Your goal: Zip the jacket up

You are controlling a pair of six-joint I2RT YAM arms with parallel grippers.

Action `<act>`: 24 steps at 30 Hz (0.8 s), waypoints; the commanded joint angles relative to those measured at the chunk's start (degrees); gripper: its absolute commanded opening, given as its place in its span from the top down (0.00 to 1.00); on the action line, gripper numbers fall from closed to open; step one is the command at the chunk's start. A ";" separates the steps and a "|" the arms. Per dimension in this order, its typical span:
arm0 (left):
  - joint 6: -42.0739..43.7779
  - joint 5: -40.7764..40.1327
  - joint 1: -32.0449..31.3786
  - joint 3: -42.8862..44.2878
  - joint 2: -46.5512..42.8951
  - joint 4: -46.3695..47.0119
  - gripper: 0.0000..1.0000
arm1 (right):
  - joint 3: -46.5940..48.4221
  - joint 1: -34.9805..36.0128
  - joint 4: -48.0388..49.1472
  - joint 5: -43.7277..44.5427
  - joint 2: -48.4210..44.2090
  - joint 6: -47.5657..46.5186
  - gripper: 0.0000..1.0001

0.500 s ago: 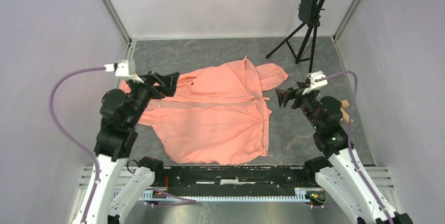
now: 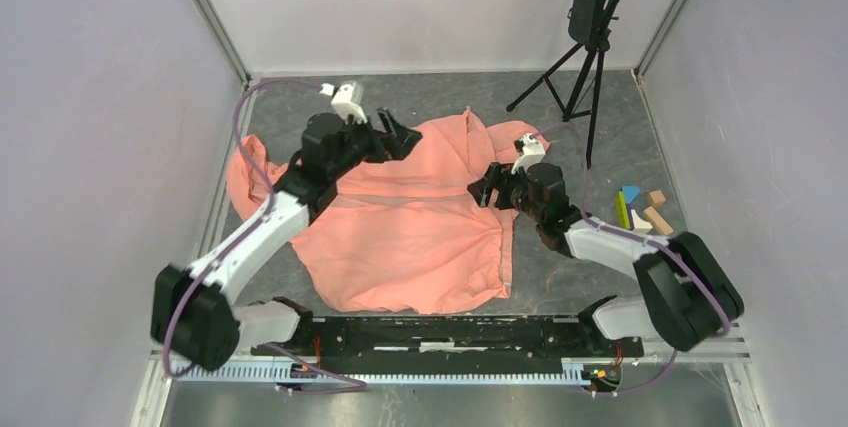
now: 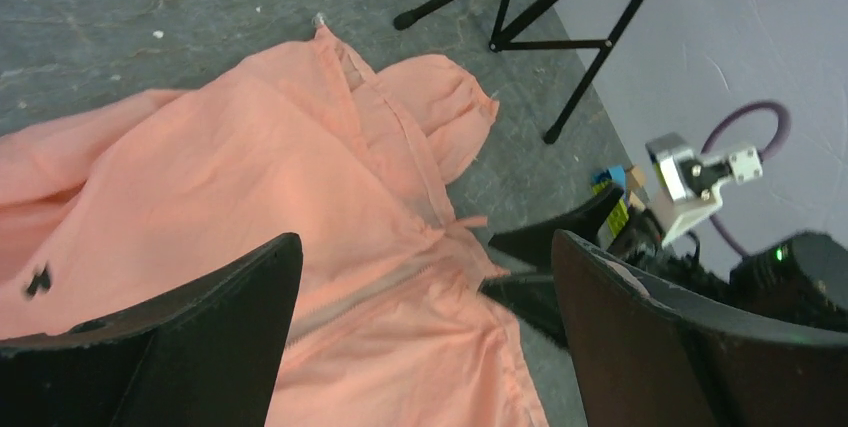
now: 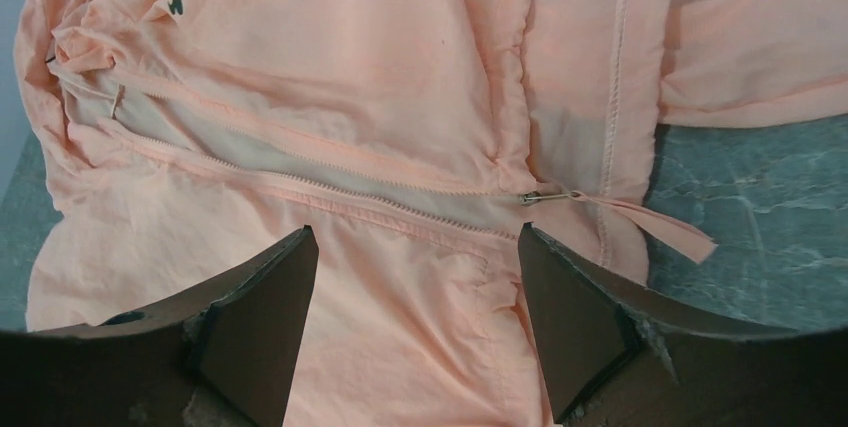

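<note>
The salmon-pink jacket (image 2: 400, 222) lies flat on the grey table with a sleeve (image 2: 510, 142) toward the back right. Its zipper (image 4: 330, 182) stands apart, pale lining showing between the tooth rows. The metal slider (image 4: 530, 197) sits at the hem end, its pink pull strip (image 4: 665, 225) trailing onto the table. My right gripper (image 4: 418, 231) hovers open just above the fabric beside the slider, holding nothing. My left gripper (image 2: 400, 137) hangs open over the jacket's far chest, empty, with the zipper (image 3: 350, 292) below its jaws.
A black tripod stand (image 2: 585, 67) rises at the back right. Coloured wooden blocks (image 2: 640, 212) lie right of the right arm. White walls close in on both sides. One sleeve (image 2: 245, 172) bunches at the left wall.
Both arms have reached in over the jacket. The left gripper moved right and farther back from the sleeve. The right gripper moved left to the zipper's end, uncovering the blocks.
</note>
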 commanded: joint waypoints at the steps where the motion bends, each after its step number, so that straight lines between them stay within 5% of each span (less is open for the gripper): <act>1: -3.54 -0.57 -0.86 6.87 11.25 16.38 0.00 | 1.10 0.09 14.12 -1.04 5.33 7.07 0.21; 9: 0.43 6.02 -1.84 7.59 25.71 27.15 0.00 | -6.14 -2.08 9.55 3.39 3.52 2.87 0.30; 16: 5.65 6.78 -2.51 2.99 29.33 27.97 0.00 | -10.21 -5.54 17.75 -7.25 9.24 6.46 0.53; 24: 4.79 9.45 -3.59 4.30 33.39 29.59 0.00 | -9.87 -5.54 16.66 -5.79 7.83 5.03 0.58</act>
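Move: The loose end of the jacket's near zip edge lies about 10 cm below the right hand, 2 cm ahead and 1 cm to its right. The zip slider, on the far zip edge, is about 4 cm ahead of that hand, in line with it, and its fabric tag some 5 cm ahead and 4 cm right, both equally low. From the left hand the slider lies roughly 17 cm right, 3 cm ahead and 24 cm below. Bring the left gripper, wide open, forward and right over the jacket, then mostly down towards the zip slider, about 11 cm lower in all, turning some 10 degrees clockwise. Sink the right gripper about 8 cm, easing back and right to the hem beside the near zip end, tipping it about 10 degrees further down and narrowing the fingers to half their gap. ##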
